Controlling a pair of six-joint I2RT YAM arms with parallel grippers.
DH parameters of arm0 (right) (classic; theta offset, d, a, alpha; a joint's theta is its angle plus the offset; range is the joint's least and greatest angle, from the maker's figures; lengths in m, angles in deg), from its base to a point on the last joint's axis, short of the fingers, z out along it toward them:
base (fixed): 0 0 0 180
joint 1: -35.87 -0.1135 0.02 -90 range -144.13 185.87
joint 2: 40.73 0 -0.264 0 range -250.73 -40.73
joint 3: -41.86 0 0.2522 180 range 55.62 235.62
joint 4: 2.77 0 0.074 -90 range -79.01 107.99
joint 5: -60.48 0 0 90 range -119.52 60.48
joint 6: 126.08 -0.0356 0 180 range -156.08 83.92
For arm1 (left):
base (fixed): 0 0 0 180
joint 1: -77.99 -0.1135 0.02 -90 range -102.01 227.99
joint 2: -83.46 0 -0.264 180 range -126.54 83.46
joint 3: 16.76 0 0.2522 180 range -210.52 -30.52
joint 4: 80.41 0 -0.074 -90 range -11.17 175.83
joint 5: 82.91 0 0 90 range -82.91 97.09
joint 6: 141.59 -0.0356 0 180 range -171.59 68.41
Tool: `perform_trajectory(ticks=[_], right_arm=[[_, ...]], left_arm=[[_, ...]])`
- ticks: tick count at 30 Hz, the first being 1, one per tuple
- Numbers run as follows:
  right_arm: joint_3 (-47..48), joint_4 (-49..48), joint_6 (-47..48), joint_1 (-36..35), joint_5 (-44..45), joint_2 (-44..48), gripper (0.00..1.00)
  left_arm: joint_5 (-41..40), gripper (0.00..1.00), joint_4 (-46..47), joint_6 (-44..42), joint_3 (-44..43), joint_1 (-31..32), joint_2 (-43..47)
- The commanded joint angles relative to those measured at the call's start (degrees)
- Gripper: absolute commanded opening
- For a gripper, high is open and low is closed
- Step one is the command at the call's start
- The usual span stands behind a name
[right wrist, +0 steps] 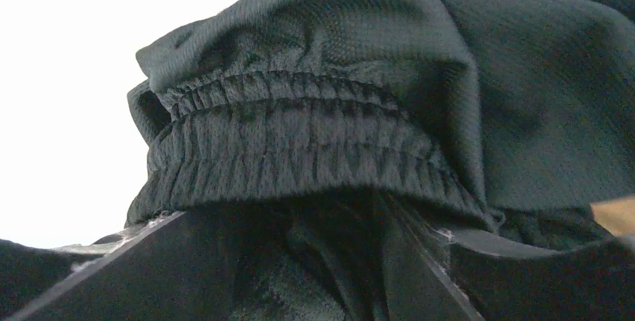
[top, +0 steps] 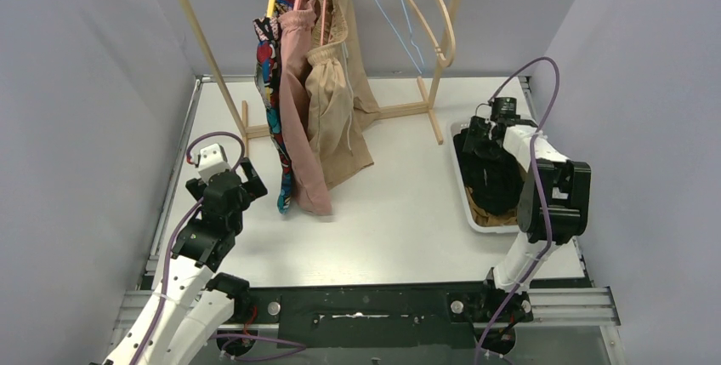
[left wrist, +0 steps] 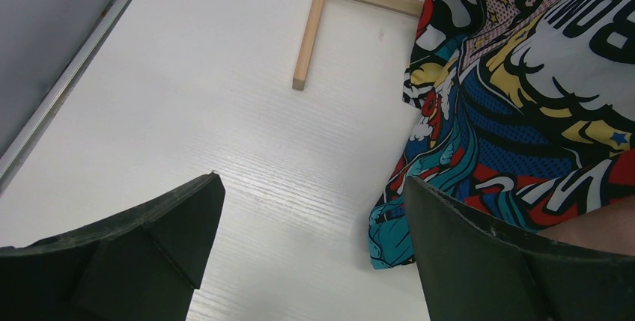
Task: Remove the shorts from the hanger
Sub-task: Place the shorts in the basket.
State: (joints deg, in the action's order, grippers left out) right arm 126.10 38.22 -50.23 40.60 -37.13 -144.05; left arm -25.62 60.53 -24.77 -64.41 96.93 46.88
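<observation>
Three shorts hang on hangers from the wooden rack: the comic-print shorts (top: 274, 101) (left wrist: 524, 89), the dusty pink shorts (top: 299, 84) and the beige shorts (top: 336, 118). My left gripper (top: 248, 181) (left wrist: 311, 186) is open and empty, low beside the comic-print hem, its right finger (left wrist: 517, 261) close to the cloth. The black shorts (top: 497, 191) (right wrist: 337, 74) lie in the white tray (top: 463, 186) on top of the tan-brown shorts (top: 489, 216). My right gripper (top: 486, 148) (right wrist: 314, 246) is down in the tray. Its jaws stand apart, and black cloth lies loose between them.
Empty hangers, a blue wire one (top: 400, 16) and a wooden one (top: 438, 16), hang at the rack's right end. The rack's wooden foot (left wrist: 311, 37) rests on the white table ahead of my left gripper. Grey walls close in both sides.
</observation>
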Motion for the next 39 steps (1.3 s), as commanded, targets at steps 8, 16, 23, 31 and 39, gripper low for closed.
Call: perform_trajectory(ticks=[8,16,23,31,39], right_arm=[[2.1,6.0,-0.3,0.1,6.4,18.4,0.73],[-17.8,3.1,-7.3,0.3,6.6,33.9,0.77],[-28.7,1.0,-7.6,0.9,2.4,36.0,0.76],[-20.7,2.7,-6.6,0.5,5.3,48.1,0.84],[-22.2,-1.7,-13.4,0.8,-0.7,67.1,0.98]], left_arm=[[-0.1,0.91,1.6,0.1,-2.8,-0.3,0.3],[-0.3,0.91,1.8,0.1,-2.7,-0.3,0.4],[0.3,0.91,2.0,0.0,-2.9,-0.3,-0.2],[-0.4,0.91,1.7,0.1,-2.7,-0.3,1.5],[-0.9,0.91,2.1,0.2,-2.8,-0.3,2.3]])
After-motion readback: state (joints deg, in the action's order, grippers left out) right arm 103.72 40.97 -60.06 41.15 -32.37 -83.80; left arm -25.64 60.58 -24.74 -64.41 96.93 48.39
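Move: The right fingers are low in the far end of the basket, half open and down in the black shorts, whose middle lies roughly 6 cm back, 1 cm to the right and 2 cm below. The basket's middle is about 8 cm back and 3 cm right, the brown shorts some 9 cm back and 3 cm right beneath, the rack foot about 9 cm ahead and 13 cm left. From the left hand the black shorts lie about 9 cm ahead, 57 cm right and 15 cm lower. The right hand comes free of the black shorts, lifting about 12 cm, then swings back towards its base some 10 cm while dipping low again over the near part of the basket. From there it rises about 16 cm well clear, fingers spreading from half open to wide and their tips tilting up some 30 degrees. ##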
